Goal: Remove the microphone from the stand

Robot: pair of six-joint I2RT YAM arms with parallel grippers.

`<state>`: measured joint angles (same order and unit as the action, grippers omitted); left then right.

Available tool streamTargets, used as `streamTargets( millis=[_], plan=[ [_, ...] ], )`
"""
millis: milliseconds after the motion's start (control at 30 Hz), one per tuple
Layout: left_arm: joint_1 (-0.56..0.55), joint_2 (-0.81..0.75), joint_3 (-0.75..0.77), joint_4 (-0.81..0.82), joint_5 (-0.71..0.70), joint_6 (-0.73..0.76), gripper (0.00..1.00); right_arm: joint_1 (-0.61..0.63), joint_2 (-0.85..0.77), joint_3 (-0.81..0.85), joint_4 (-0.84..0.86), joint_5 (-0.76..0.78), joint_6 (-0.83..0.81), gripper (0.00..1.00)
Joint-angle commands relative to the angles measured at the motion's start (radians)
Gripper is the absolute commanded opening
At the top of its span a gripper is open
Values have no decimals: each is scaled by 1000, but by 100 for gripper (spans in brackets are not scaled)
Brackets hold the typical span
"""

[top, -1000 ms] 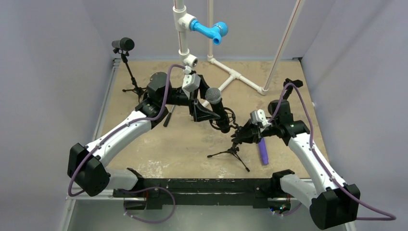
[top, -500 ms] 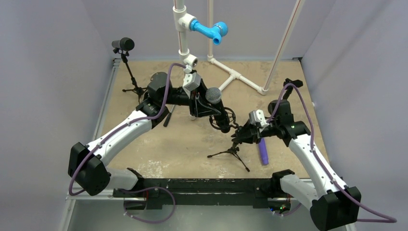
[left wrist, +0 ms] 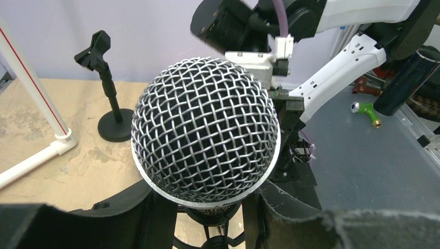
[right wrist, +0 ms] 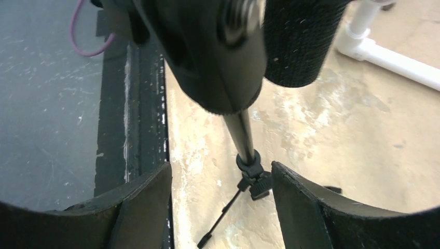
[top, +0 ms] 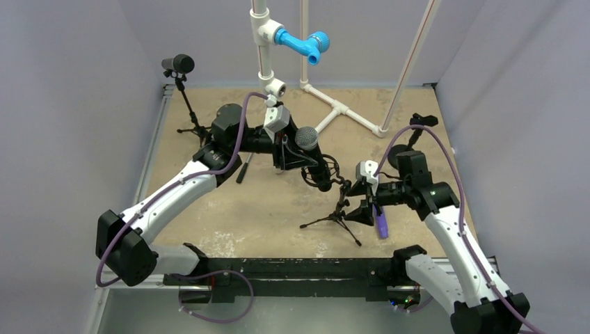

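Observation:
The microphone [top: 307, 139] has a silver mesh head and a black body, and sits tilted in the black ring mount [top: 325, 171] on top of the small tripod stand [top: 337, 217]. My left gripper [top: 300, 158] is shut on the body just below the head. In the left wrist view the mesh head [left wrist: 205, 140] fills the centre, and the gripper [left wrist: 207, 210] flanks the neck, with the ring mount below. My right gripper [top: 359, 203] is open beside the stand's pole. In the right wrist view the pole [right wrist: 244, 132] and its hub [right wrist: 255, 179] stand between the spread gripper [right wrist: 222, 179].
A second microphone on a stand [top: 181, 65] is at the back left. A white pipe frame with a blue fitting [top: 303, 43] stands at the back. An empty clip stand [top: 420, 122] is at the right. A purple stick [top: 380, 220] and a black stick [top: 242, 168] lie on the table.
My right gripper has let go of the stand's upper part, opened, and dropped lower and to the right. My left gripper has shifted the microphone slightly up and left.

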<state>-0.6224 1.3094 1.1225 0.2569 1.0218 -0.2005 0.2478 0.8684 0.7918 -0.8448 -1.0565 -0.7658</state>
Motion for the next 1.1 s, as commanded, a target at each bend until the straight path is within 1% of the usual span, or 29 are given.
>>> streamTargets(
  millis=[0, 133, 233, 433, 633, 700, 833, 1067],
  plan=[
    [-3, -31, 41, -63, 15, 58, 0, 0, -51, 133, -20, 150, 172, 68],
    [-3, -33, 50, -88, 10, 80, 0, -1, -22, 265, -72, 242, 245, 69],
    [-2, -32, 49, -96, 3, 86, 0, -1, -7, 326, -94, 288, 299, 69],
    [-3, -26, 61, -115, -6, 100, 0, -6, 26, 481, -135, 304, 386, 69],
    [-3, -27, 75, -139, -8, 116, 0, -6, 179, 683, -158, 296, 528, 68],
    [-3, -26, 81, -150, -10, 125, 0, -7, 240, 711, -159, 292, 566, 68],
    [-3, -14, 93, -158, -12, 131, 0, -5, 349, 731, -152, 211, 633, 68],
    [-2, -6, 116, -191, -22, 154, 0, -5, 427, 740, -145, 124, 691, 68]
  ],
)
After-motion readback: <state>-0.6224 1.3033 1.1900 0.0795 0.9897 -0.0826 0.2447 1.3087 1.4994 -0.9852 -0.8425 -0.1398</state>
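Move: The left hand holds the microphone just below its grille, the microphone's middle some 6 cm below and 2 cm to the right of that hand. From the right hand that middle lies roughly 6 cm ahead, 12 cm left and 10 cm up. The round mount at its lower end is about 5 cm ahead, 9 cm left and 6 cm up; the tripod hub is 3 cm ahead, 4 cm left, 13 cm down. The open right hand rises some 16 cm, then arcs forward and down beside the still left-held microphone, turning clockwise. ##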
